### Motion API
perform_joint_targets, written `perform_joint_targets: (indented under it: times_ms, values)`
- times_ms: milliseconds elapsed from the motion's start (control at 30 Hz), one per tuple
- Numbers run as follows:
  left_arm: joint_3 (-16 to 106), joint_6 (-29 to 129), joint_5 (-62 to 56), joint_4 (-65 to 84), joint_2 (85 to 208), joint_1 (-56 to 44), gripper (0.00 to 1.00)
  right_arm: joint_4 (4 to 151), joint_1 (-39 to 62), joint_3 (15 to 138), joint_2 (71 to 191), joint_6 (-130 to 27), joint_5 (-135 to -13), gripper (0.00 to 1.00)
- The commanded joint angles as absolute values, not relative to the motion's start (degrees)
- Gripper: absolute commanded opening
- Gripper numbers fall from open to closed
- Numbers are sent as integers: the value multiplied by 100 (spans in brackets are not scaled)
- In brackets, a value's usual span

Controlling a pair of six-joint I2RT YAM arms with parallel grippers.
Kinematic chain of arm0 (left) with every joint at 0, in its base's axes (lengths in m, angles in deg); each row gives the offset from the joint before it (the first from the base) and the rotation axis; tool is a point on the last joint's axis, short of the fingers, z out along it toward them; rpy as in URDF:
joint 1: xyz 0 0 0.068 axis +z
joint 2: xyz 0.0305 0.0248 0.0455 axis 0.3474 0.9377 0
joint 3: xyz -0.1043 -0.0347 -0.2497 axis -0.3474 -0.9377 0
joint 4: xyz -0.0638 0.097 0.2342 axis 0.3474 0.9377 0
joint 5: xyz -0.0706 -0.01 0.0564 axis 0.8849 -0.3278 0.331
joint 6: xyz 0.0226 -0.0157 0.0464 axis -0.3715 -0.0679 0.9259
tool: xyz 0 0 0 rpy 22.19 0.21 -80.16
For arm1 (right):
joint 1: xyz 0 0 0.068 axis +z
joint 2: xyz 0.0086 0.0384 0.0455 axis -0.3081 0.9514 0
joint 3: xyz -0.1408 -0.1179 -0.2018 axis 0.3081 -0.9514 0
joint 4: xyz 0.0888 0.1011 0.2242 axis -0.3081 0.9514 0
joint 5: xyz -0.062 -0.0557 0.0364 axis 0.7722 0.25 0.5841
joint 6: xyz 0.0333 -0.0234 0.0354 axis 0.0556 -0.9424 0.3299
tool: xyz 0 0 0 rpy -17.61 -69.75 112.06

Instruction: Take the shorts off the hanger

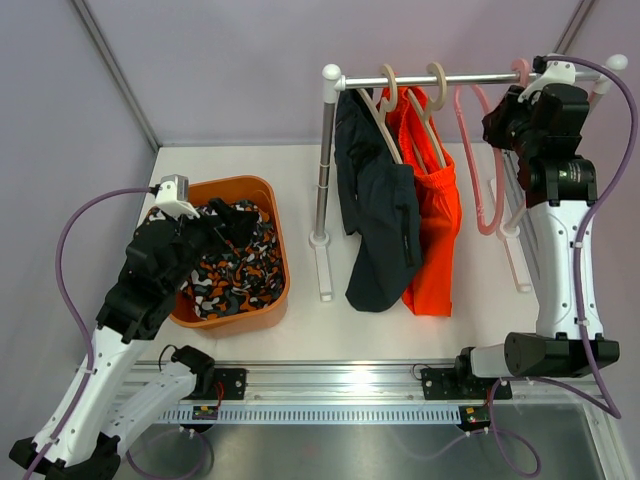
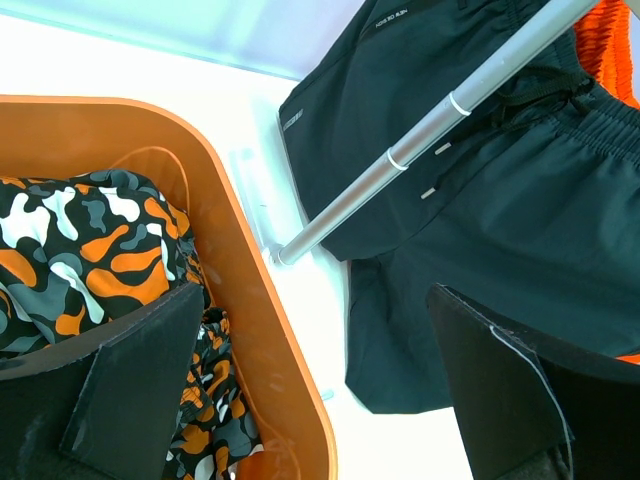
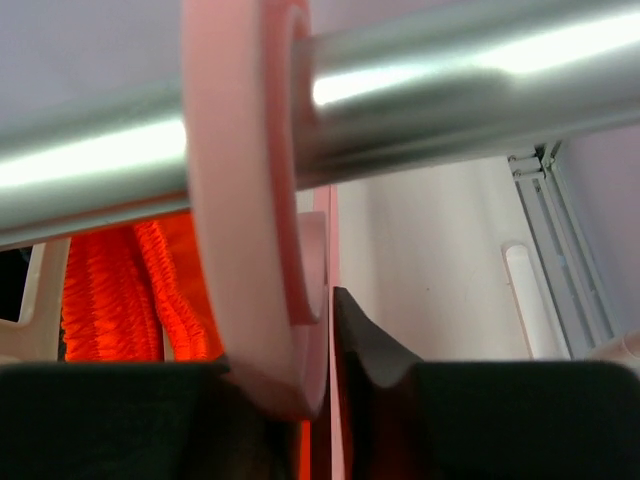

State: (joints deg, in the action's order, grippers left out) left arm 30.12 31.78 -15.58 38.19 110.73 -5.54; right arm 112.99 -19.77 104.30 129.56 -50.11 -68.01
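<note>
Dark navy shorts (image 1: pixel 375 220) (image 2: pixel 480 200) and bright orange shorts (image 1: pixel 435 230) (image 3: pixel 110 290) hang on beige hangers (image 1: pixel 400 100) from the silver rail (image 1: pixel 450 78) (image 3: pixel 450 80). Camouflage shorts (image 1: pixel 235 270) (image 2: pixel 90 250) lie in the orange bin (image 1: pixel 280 250) (image 2: pixel 240 260). My left gripper (image 1: pixel 215 225) (image 2: pixel 315 300) hovers open over the bin's right rim, holding nothing. A bare pink hanger (image 1: pixel 487 150) hangs at the rail's right end. My right gripper (image 1: pixel 510 115) (image 3: pixel 300 370) is up there, its jaws closed against the pink hook (image 3: pixel 240 200).
The rack's upright post (image 1: pixel 322 160) (image 2: pixel 420 150) stands between the bin and the hanging shorts, on white feet (image 1: pixel 324 270). Grey walls close in the white table at the back and sides. A metal track (image 1: pixel 340 385) runs along the near edge.
</note>
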Motion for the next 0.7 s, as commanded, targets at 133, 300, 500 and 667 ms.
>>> perform_joint_targets:
  times_ms: [133, 300, 500, 667]
  values:
    - [3034, 3259, -1375, 3593, 10998, -569, 99, 11976, -2014, 10362, 12595, -4874, -6400, 43]
    - [3043, 3268, -1366, 3602, 10990, -569, 99, 12222, -2014, 10354, 12367, -4795, -6171, 49]
    - [3008, 3286, -1357, 3610, 10990, -569, 99, 12451, -2014, 10432, 11814, -4672, -5916, 55]
    - [2929, 3338, -1331, 3575, 10972, -569, 99, 12662, -2014, 10582, 11252, -4566, -6073, 58]
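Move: At the right fingertips, the pink hanger's neck sits about 1 cm ahead and level, with the rack's rail some 3 cm ahead and 4 cm above. The orange shorts hang about 12 cm to this hand's left, 1 cm ahead and 18 cm below; the dark shorts some 20 cm left, equally far ahead and below. From the idle left hand, the hanger's neck lies roughly 45 cm right, 16 cm ahead and 10 cm higher. Backing the right hand out from the pink hanger towards the robot, about 10 cm and gathering speed, while its fingers, already starting to part, open to a little over half and come free of the neck. It dips some 1.5 cm first, then rises to about 2 cm above where it began, turning slightly clockwise. ##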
